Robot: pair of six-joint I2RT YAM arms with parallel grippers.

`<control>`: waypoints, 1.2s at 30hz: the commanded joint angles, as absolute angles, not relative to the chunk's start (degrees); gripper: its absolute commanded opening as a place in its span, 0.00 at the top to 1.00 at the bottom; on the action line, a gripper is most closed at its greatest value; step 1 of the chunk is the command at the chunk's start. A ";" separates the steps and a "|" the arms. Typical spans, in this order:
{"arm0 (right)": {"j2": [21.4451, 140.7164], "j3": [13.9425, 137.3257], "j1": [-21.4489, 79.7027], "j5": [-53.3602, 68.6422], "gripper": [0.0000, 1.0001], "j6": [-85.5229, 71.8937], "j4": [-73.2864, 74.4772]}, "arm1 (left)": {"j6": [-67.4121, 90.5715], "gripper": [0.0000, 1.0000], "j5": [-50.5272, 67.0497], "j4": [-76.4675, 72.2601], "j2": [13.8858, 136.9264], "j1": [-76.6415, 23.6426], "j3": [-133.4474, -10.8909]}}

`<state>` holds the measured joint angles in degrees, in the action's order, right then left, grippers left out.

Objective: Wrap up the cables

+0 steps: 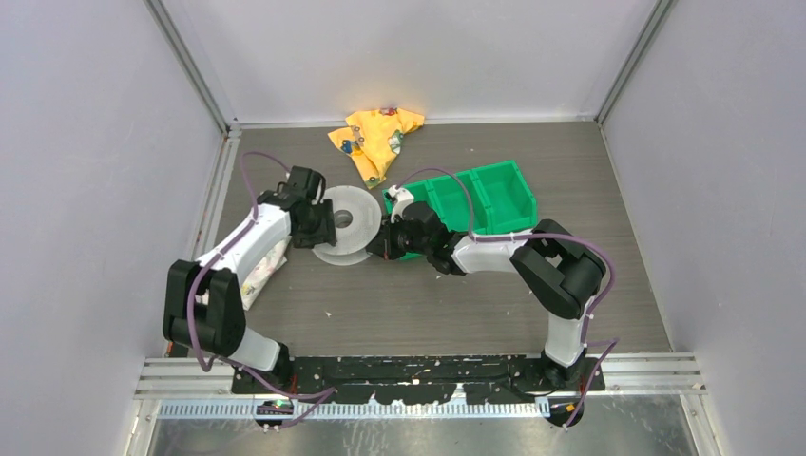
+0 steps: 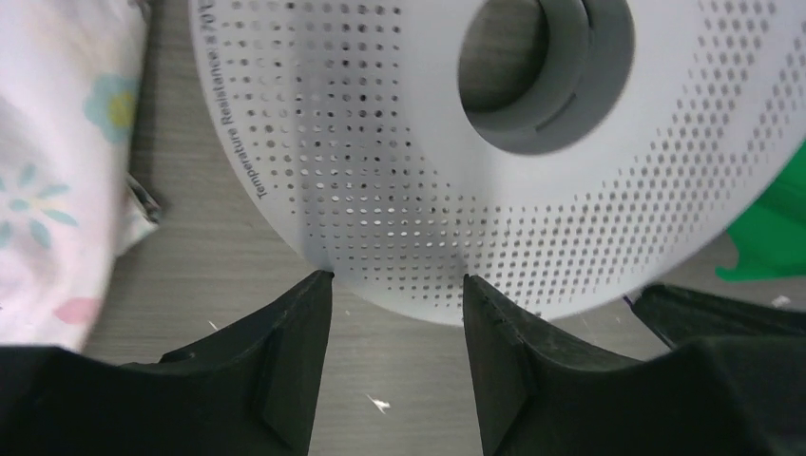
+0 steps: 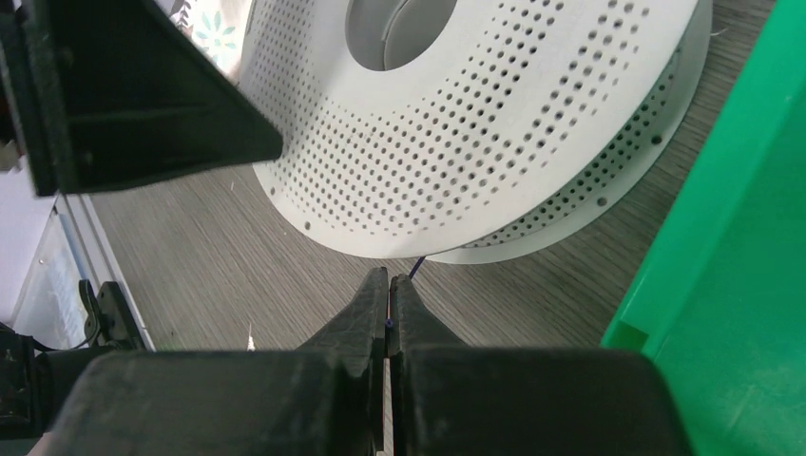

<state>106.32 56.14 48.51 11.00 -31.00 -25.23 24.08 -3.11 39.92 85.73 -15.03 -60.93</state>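
Note:
A big pale perforated spool (image 1: 344,220) sits tilted on the table between both grippers. A very thin dark cable (image 3: 416,266) runs out from between the spool's two flanges (image 3: 494,142) into my right gripper (image 3: 389,275), which is shut on it just right of the spool (image 1: 385,237). My left gripper (image 2: 396,280) stands open at the spool's left side (image 1: 318,223). Both of its fingertips (image 2: 318,285) are against the rim of the upper flange (image 2: 399,190), with nothing between them. The rest of the cable is hidden.
Three joined green bins (image 1: 485,195) stand right behind my right gripper, close on its right side (image 3: 741,237). A yellow patterned cloth (image 1: 375,138) lies at the back. A white floral cloth (image 1: 266,271) lies left of the spool by my left arm (image 2: 47,171).

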 commanded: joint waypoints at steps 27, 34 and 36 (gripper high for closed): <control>101.31 55.89 48.35 9.51 0.99 -30.94 -26.94 | 35.50 0.76 21.79 17.29 91.30 7.80 -56.41; 102.23 56.49 48.35 9.78 0.99 -31.52 -26.72 | 35.63 0.99 22.20 17.58 88.70 7.98 -52.36; 102.45 56.58 48.36 9.97 0.99 -31.55 -26.71 | 36.04 1.00 22.27 17.84 86.87 7.91 -50.81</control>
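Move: The white cable reel's middle is about 6 cm ahead and 4 cm to the right of my left hand, roughly 3 cm lower; its left rim is where I reach next. The flowered cloth lies some 16 cm to that hand's left, level with it. The yellow cloth is about 23 cm ahead and 11 cm right, the green box 9 cm ahead and 30 cm right. From my right hand, the reel's middle is roughly 10 cm left and 6 cm ahead, a little lower. I draw my left hand back a touch more, lift it some 4 cm and swing it forward and left, then sink it again at the reel's far left rim, ending about 7 cm forward and 5 cm left of where I began. I tip the fingertips rightward towards the reel, some 30 degrees, and shut the half-open fingers where the dark cable comes out between the flanges. My right hand keeps its pinch on the cable and rises barely 2 cm. ##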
